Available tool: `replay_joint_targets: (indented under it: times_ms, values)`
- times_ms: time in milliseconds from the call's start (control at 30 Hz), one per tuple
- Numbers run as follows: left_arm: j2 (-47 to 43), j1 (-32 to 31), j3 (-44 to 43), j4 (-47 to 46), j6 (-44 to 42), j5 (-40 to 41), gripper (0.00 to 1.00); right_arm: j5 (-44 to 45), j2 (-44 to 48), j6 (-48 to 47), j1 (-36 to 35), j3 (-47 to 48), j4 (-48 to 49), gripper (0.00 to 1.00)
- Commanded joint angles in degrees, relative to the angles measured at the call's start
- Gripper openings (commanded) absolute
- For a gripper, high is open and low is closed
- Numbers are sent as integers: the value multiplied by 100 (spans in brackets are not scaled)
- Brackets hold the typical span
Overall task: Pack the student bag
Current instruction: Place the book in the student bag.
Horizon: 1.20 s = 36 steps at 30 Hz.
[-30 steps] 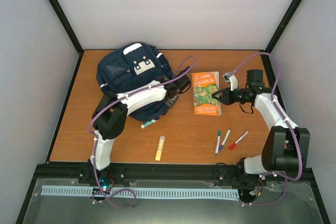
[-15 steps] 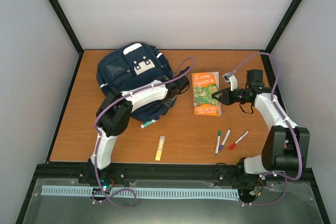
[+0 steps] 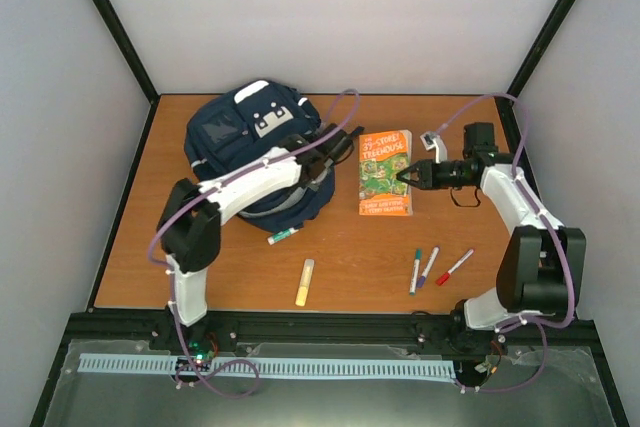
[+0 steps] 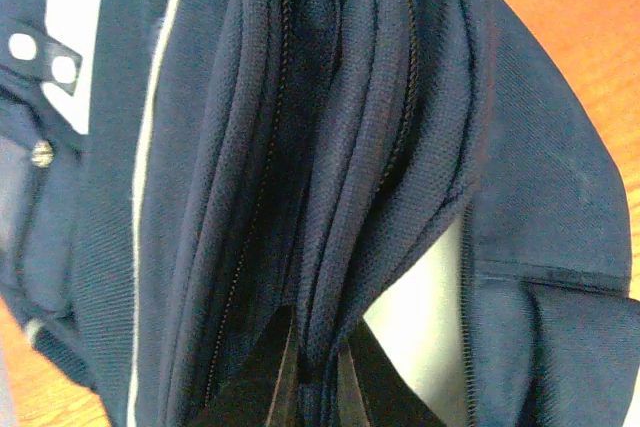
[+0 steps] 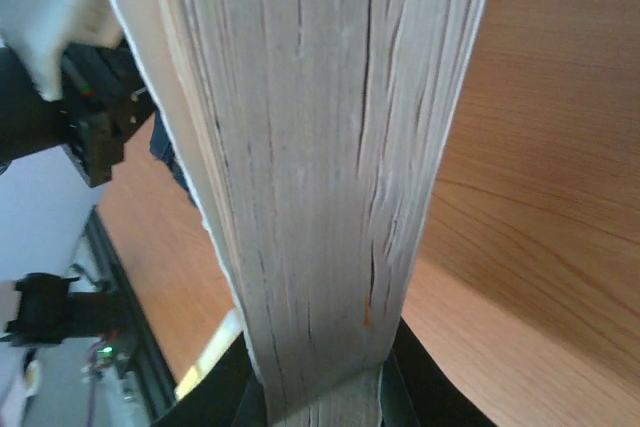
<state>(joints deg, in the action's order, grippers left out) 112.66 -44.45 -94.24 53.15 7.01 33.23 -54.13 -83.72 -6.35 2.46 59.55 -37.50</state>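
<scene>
The student bag (image 3: 245,142), navy with white patches, lies at the back left of the table. My left gripper (image 3: 318,147) is at its right side. In the left wrist view the left gripper (image 4: 318,382) is shut on a fold of the student bag (image 4: 230,147) beside a zipper, and a gap with pale lining (image 4: 420,312) shows to the right. A book (image 3: 385,172) with a green and orange cover sits just right of the bag. My right gripper (image 3: 405,175) is shut on its right edge. The right wrist view shows the book's page edges (image 5: 320,147) between the right gripper's (image 5: 320,402) jaws.
A green marker (image 3: 283,236) lies below the bag and a yellow highlighter (image 3: 304,282) lies nearer the front edge. Three markers, green (image 3: 415,270), purple (image 3: 428,267) and red (image 3: 454,267), lie at the front right. Dark frame posts stand at the table's back corners.
My left gripper has closed on the bag's fabric and moved a little toward the back. My right gripper has carried the book left toward the bag.
</scene>
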Motion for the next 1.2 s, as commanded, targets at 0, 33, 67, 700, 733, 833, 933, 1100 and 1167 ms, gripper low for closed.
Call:
replay_joint_targets:
  times_ms: [0,33,67,700,733,833,933,1100,1167]
  values:
    - [-847,19,58,-451,-182,333,1,-806,-440,358,-417,671,-644,3]
    - [-913,15,85,-467,-190,335,1,-839,-564,368,-561,746,-831,3]
    - [-968,15,113,-495,-197,339,1,-862,-649,371,-718,813,-935,3]
    - [-1660,321,321,-596,-201,97,1,-2082,-2823,584,-2708,1893,-1399,3]
    - [-1674,334,319,-581,-207,88,1,-2171,-2936,624,-2747,2010,-1431,3]
    - [-1817,364,358,-638,-193,114,1,-2371,-3225,818,-2809,2332,-1415,3]
    - [-1988,428,501,-799,-221,126,1,-2417,-3468,1066,-2859,2604,-1365,3]
    - [-2107,560,527,-816,-161,51,1,-2428,-3882,1285,-2946,3111,-1321,3]
    - [-2159,613,575,-831,-147,11,1,-2494,-4068,1318,-2990,3436,-1340,3]
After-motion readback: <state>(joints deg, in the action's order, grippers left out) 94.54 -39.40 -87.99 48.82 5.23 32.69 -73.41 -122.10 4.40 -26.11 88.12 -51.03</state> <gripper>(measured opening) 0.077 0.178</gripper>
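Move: The bag's mouth lies about 23 cm to the left of the right hand, 3 cm nearer the base and 12 cm lower; the right hand already holds the book. The green marker is roughly 5 cm to the left of the mouth and 8 cm nearer the base. From the left hand, already pinching the bag's flap, the mouth is some 8 cm back, 1 cm left and 6 cm down. Left hand raises the flap 10 cm; right hand swings the book some 20 cm left towards the mouth. ##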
